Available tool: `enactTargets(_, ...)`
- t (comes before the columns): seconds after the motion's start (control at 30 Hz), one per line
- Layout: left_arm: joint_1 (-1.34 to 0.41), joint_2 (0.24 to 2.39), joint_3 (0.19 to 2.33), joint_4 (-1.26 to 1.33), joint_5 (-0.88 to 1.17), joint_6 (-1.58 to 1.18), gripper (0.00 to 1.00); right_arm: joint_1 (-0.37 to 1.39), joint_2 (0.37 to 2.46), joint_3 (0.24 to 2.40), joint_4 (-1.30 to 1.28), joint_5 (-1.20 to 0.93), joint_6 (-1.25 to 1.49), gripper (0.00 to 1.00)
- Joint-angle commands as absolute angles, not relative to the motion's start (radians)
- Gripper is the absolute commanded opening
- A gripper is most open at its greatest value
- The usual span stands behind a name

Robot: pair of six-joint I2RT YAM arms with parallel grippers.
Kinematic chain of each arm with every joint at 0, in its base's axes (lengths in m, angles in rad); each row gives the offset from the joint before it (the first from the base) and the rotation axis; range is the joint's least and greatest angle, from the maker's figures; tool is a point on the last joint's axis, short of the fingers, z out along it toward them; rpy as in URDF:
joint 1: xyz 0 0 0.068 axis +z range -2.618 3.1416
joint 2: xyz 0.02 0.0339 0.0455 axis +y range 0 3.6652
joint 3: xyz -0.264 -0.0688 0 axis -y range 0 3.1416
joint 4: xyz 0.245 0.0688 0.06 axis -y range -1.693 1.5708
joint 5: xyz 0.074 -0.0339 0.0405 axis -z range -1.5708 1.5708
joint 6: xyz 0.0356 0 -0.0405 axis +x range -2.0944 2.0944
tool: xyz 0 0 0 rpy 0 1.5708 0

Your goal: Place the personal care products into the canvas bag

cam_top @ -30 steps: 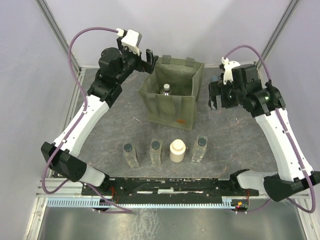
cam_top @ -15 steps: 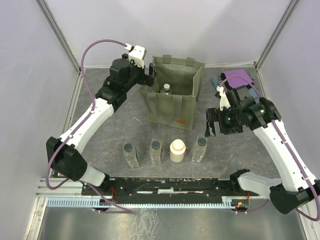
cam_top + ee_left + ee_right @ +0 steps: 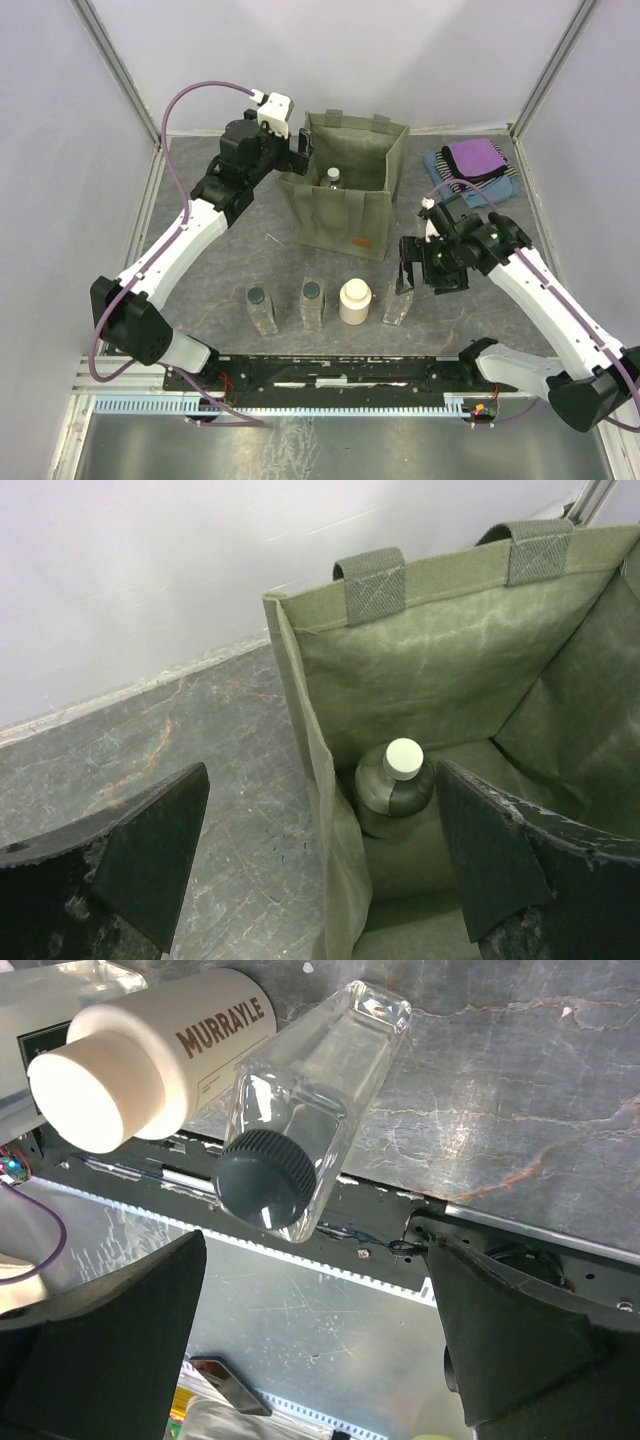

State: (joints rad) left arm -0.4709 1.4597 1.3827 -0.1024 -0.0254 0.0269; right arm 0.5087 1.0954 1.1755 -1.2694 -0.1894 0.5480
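Note:
The olive canvas bag (image 3: pixel 350 205) stands open at mid-table, and a round white-capped bottle (image 3: pixel 333 177) stands inside it (image 3: pixel 393 785). My left gripper (image 3: pixel 303 155) is open, its jaws straddling the bag's left wall (image 3: pixel 330 810). In a row near the front stand two clear dark-capped bottles (image 3: pixel 262 308) (image 3: pixel 313 302), a cream jar (image 3: pixel 354 300) and a third clear bottle (image 3: pixel 398 303). My right gripper (image 3: pixel 415 275) hovers open just above that third bottle (image 3: pixel 300 1130), touching nothing. The cream jar (image 3: pixel 150 1060) is beside the bottle.
A blue and purple folded cloth (image 3: pixel 472 163) lies at the back right. A metal rail (image 3: pixel 330 375) runs along the table's front edge, just in front of the bottle row. Frame posts stand at the back corners.
My right arm has swung from the bag's right side forward and down to the rightmost bottle. My left gripper moved down toward the bag's left rim, then stayed still.

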Motion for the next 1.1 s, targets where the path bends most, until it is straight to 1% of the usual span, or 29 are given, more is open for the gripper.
enactTargets(0.0,-0.481,1.421,1.370,-0.071,-0.041,-0.002,1.00,0.544,1.123,1.150,-1.181,-0.110,0.622,1.00)
enactTargets(0.27,-0.483,1.409,1.352,-0.069,-0.046,0.006,1.00,0.582,1.196,1.115,-1.092,-0.059,0.652,1.00)
enactTargets(0.4,-0.483,1.413,1.357,-0.068,-0.047,0.011,0.99,0.609,1.240,1.120,-1.091,-0.022,0.649,1.00)
enactTargets(0.53,-0.483,1.416,1.359,-0.070,-0.046,0.014,1.00,0.629,1.263,1.108,-1.105,-0.002,0.643,0.96)
enactTargets(0.63,-0.483,1.418,1.359,-0.071,-0.045,0.015,1.00,0.644,1.281,1.101,-1.123,0.011,0.635,0.90)
enactTargets(0.73,-0.482,1.418,1.358,-0.073,-0.044,0.017,1.00,0.659,1.293,1.094,-1.135,0.012,0.632,0.80)
enactTargets(0.77,-0.482,1.419,1.357,-0.072,-0.045,0.016,1.00,0.665,1.295,1.095,-1.139,0.014,0.632,0.74)
enactTargets(0.8,-0.482,1.418,1.358,-0.073,-0.045,0.017,1.00,0.668,1.296,1.096,-1.144,0.018,0.631,0.67)
enactTargets(0.83,-0.482,1.420,1.358,-0.073,-0.045,0.017,1.00,0.671,1.296,1.097,-1.150,0.020,0.631,0.58)
enactTargets(0.9,-0.482,1.420,1.358,-0.072,-0.043,0.018,1.00,0.674,1.291,1.100,-1.164,0.035,0.628,0.37)
enactTargets(1.07,-0.483,1.423,1.361,-0.071,-0.040,0.020,1.00,0.674,1.266,1.161,-1.215,0.128,0.610,0.06)
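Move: The glass bottle I want stands about 2 cm ahead, 3 cm left and 10 cm below my right hand. The white lotion bottle is 8 cm to its left, the next glass bottle about 15 cm to its left, both about level with it, and the canvas bag's middle lies some 22 cm beyond it and 9 cm farther left. From my left hand it lies some 26 cm back, 18 cm right and 25 cm below. I lower my open right hand about 6 cm over the rightmost glass bottle, edging a couple of centimetres forward and left, while the leaning wrist swings some 10–15 degrees so the fingers point more nearly straight down. As the descent ends I draw back about 1 cm and close the fingers roughly halfway, pinching the bottle's sides just below the dark cap. ##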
